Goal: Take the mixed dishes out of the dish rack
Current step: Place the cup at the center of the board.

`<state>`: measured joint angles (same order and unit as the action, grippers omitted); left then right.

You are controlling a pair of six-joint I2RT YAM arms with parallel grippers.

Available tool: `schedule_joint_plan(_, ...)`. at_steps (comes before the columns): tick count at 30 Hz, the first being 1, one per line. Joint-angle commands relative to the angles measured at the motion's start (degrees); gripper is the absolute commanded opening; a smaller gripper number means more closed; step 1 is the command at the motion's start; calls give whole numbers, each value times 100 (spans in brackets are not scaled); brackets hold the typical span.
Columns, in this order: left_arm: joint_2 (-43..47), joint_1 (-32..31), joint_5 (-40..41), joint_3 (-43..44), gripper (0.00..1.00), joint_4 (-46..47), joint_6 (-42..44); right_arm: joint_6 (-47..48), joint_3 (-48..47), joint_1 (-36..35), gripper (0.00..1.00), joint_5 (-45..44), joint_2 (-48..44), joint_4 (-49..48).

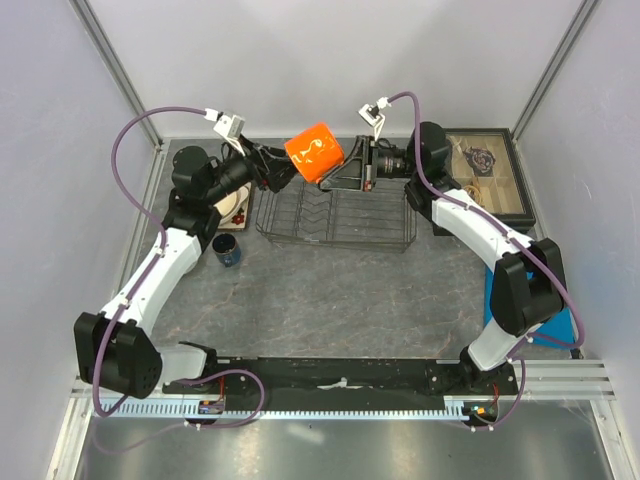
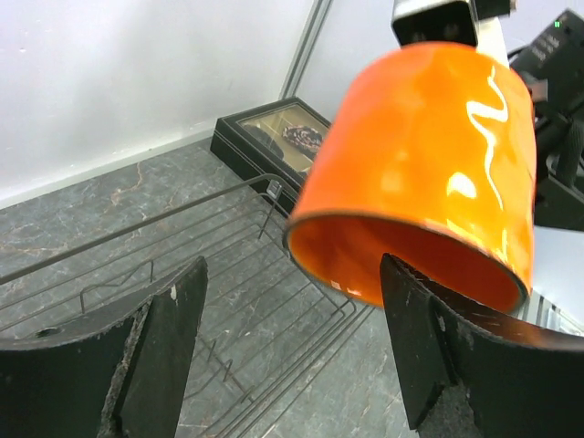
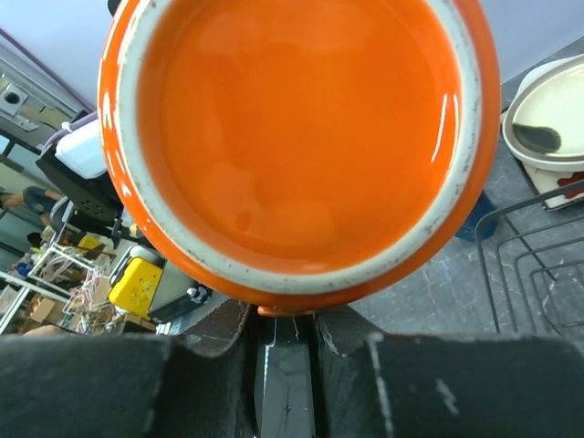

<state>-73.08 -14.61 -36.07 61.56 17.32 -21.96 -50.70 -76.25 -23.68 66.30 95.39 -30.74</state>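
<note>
The orange cup (image 1: 315, 152) hangs on its side over the back left of the dish rack (image 1: 335, 215). My right gripper (image 1: 343, 175) is shut on the cup's handle. In the right wrist view the cup's base (image 3: 292, 137) fills the frame, with the handle pinched at my right gripper (image 3: 285, 319). My left gripper (image 1: 283, 168) is open at the cup's mouth. In the left wrist view the cup (image 2: 429, 155) opens toward my left gripper (image 2: 294, 274); one finger (image 2: 411, 328) overlaps the rim, and I cannot tell whether it touches. The rack (image 2: 182, 246) wires below look bare.
A dark blue mug (image 1: 227, 250) stands on the table left of the rack, with a pale plate (image 1: 232, 205) holding a bowl (image 3: 552, 109) behind it. A black glass-lidded box (image 1: 490, 175) sits at the back right. A blue item (image 1: 545, 318) lies under the right arm.
</note>
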Motion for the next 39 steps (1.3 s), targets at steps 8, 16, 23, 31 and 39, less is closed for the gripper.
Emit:
schedule_joint_plan(8,-233,-51,-198,427,73,535,-617,-177,84,-277,0,58,-496,-933)
schedule_joint_plan(16,-382,-77,-848,330,61,1246,-1135,-494,224,-444,0,58,-531,-1382)
schedule_joint_plan(23,-277,-156,-1147,225,46,1642,-1522,-827,268,-497,0,102,-364,-1812)
schedule_joint_plan(31,-181,-165,-1226,49,10,1819,-1663,-872,303,-515,0,164,-293,-1918)
schedule_joint_plan(39,-58,-147,-1192,-21,2,1722,-1549,-810,365,-515,30,243,-241,-1830)
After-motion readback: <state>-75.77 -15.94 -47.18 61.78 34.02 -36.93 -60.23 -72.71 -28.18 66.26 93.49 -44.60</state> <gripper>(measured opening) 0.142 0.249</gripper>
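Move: The orange cup, held by the right hand with its mouth towards the left gripper, sits about 7 cm to the left hand's right, 2 cm ahead and 5 cm above. From that hand, the rack's middle is some 4 cm ahead, 12 cm right and 30 cm down; the blue mug is about 15 cm left and 6 cm back, also far below. From the right hand the cup's middle is about 4 cm ahead, 4 cm left and 5 cm up. The left fingers close from wide open and pinch the orange cup's rim at its forward, lower side, one finger inside the mouth and one outside. To get there the left hand climbs, draws back and goes right, some 6 cm in all, turning about 15 degrees clockwise. The right hand, still gripping the handle, brings the cup about 5 cm back, with some lift and a little left. ##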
